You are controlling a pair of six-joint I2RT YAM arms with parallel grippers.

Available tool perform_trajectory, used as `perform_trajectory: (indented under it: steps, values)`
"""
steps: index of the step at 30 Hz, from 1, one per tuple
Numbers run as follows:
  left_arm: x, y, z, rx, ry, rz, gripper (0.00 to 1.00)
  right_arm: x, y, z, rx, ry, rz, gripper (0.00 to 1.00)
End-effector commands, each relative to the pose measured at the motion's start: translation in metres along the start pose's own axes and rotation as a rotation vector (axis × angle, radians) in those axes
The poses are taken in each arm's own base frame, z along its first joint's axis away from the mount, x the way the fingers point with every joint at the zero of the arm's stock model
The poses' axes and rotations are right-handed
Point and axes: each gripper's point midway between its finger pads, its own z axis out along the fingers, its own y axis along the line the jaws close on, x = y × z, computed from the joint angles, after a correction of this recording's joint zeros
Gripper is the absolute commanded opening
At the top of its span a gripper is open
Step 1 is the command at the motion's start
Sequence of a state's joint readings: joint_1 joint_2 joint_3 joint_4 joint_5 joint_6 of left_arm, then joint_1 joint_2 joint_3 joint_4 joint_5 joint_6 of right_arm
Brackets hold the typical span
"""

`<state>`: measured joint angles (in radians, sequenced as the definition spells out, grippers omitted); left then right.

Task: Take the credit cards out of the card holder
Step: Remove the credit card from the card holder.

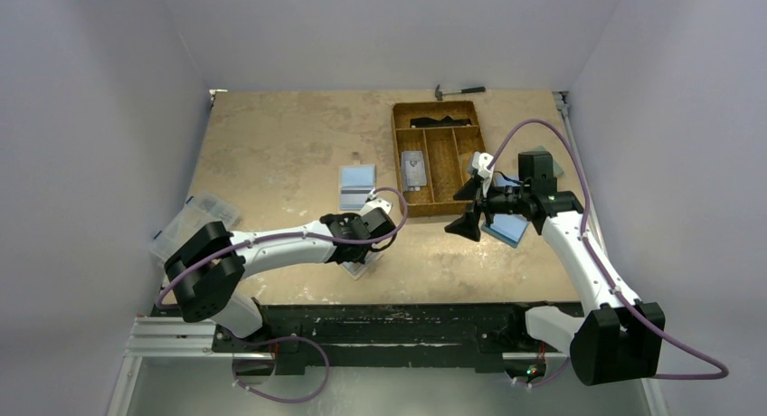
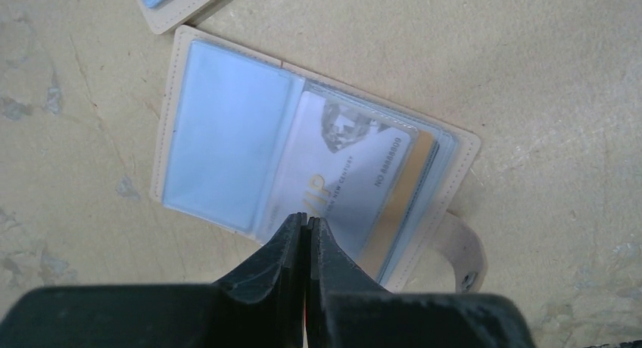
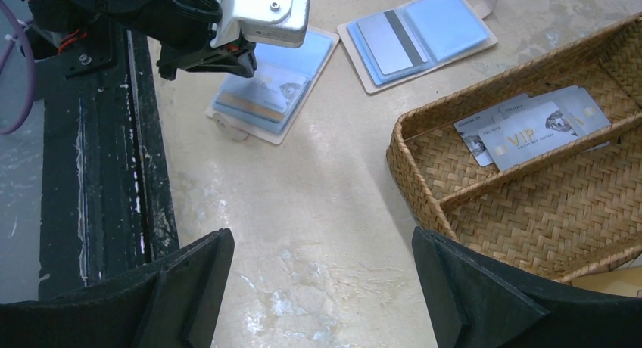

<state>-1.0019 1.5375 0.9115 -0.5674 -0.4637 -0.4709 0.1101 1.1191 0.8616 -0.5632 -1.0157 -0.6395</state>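
Note:
A tan card holder [image 2: 219,136] lies open on the table, with light blue sleeves inside. A silver credit card [image 2: 356,166] marked VIP sits in its right sleeve. My left gripper [image 2: 306,221] is shut, its tips side by side on the near end of that card, with nothing between the jaws. From above, this holder [image 1: 362,269] lies near the table's front edge, under the left gripper [image 1: 360,258]. My right gripper [image 3: 322,238] hangs wide open over bare table, beside the woven tray.
A second open holder [image 1: 356,187] lies further back, and another one [image 1: 506,228] lies under the right arm. The brown woven tray [image 3: 424,174] holds several silver cards [image 3: 530,125]. A clear plastic box [image 1: 194,219] sits at the left edge. A hammer [image 1: 459,91] lies at the back.

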Motion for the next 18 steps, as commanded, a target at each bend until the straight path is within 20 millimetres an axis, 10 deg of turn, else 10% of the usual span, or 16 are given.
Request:
perform_trajectory:
  steps: [1,4,10,18]
  values:
    - [-0.021,0.014,-0.013,-0.051,-0.064,-0.022,0.0,-0.006,0.004,-0.003,-0.008,-0.022,-0.023,0.99]
    - [-0.022,0.007,-0.015,-0.007,-0.061,-0.001,0.0,-0.006,0.004,-0.003,-0.01,-0.022,-0.023,0.99]
    - [-0.018,-0.007,-0.011,0.063,-0.033,0.055,0.4,-0.006,0.004,-0.002,-0.012,-0.022,-0.023,0.99]
    - [-0.016,-0.006,-0.001,0.038,-0.008,0.123,0.66,-0.006,0.004,-0.003,-0.013,-0.022,-0.024,0.99]
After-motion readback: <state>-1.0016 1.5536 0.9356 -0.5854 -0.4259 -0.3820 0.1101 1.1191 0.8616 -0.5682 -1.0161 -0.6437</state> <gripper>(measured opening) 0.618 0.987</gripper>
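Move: The card holder lies just under the left gripper, its middle about 3 cm ahead, 1 cm to the right and some 2 cm below. The VIP card in its pocket is centred about 2 cm ahead and 2 cm right. The second card holder sits roughly 18 cm ahead, straight out, and the woven tray about 27 cm ahead and 23 cm right. From the right hand, the card holder lies about 27 cm left, 2 cm back and 16 cm below. Open the left gripper's shut fingers to a bit over half their range while keeping the hand low over the VIP card pocket. Let the hand go on barely half a centimetre to the left, then ease back about 1 cm to the right, turning some 5 degrees clockwise. ##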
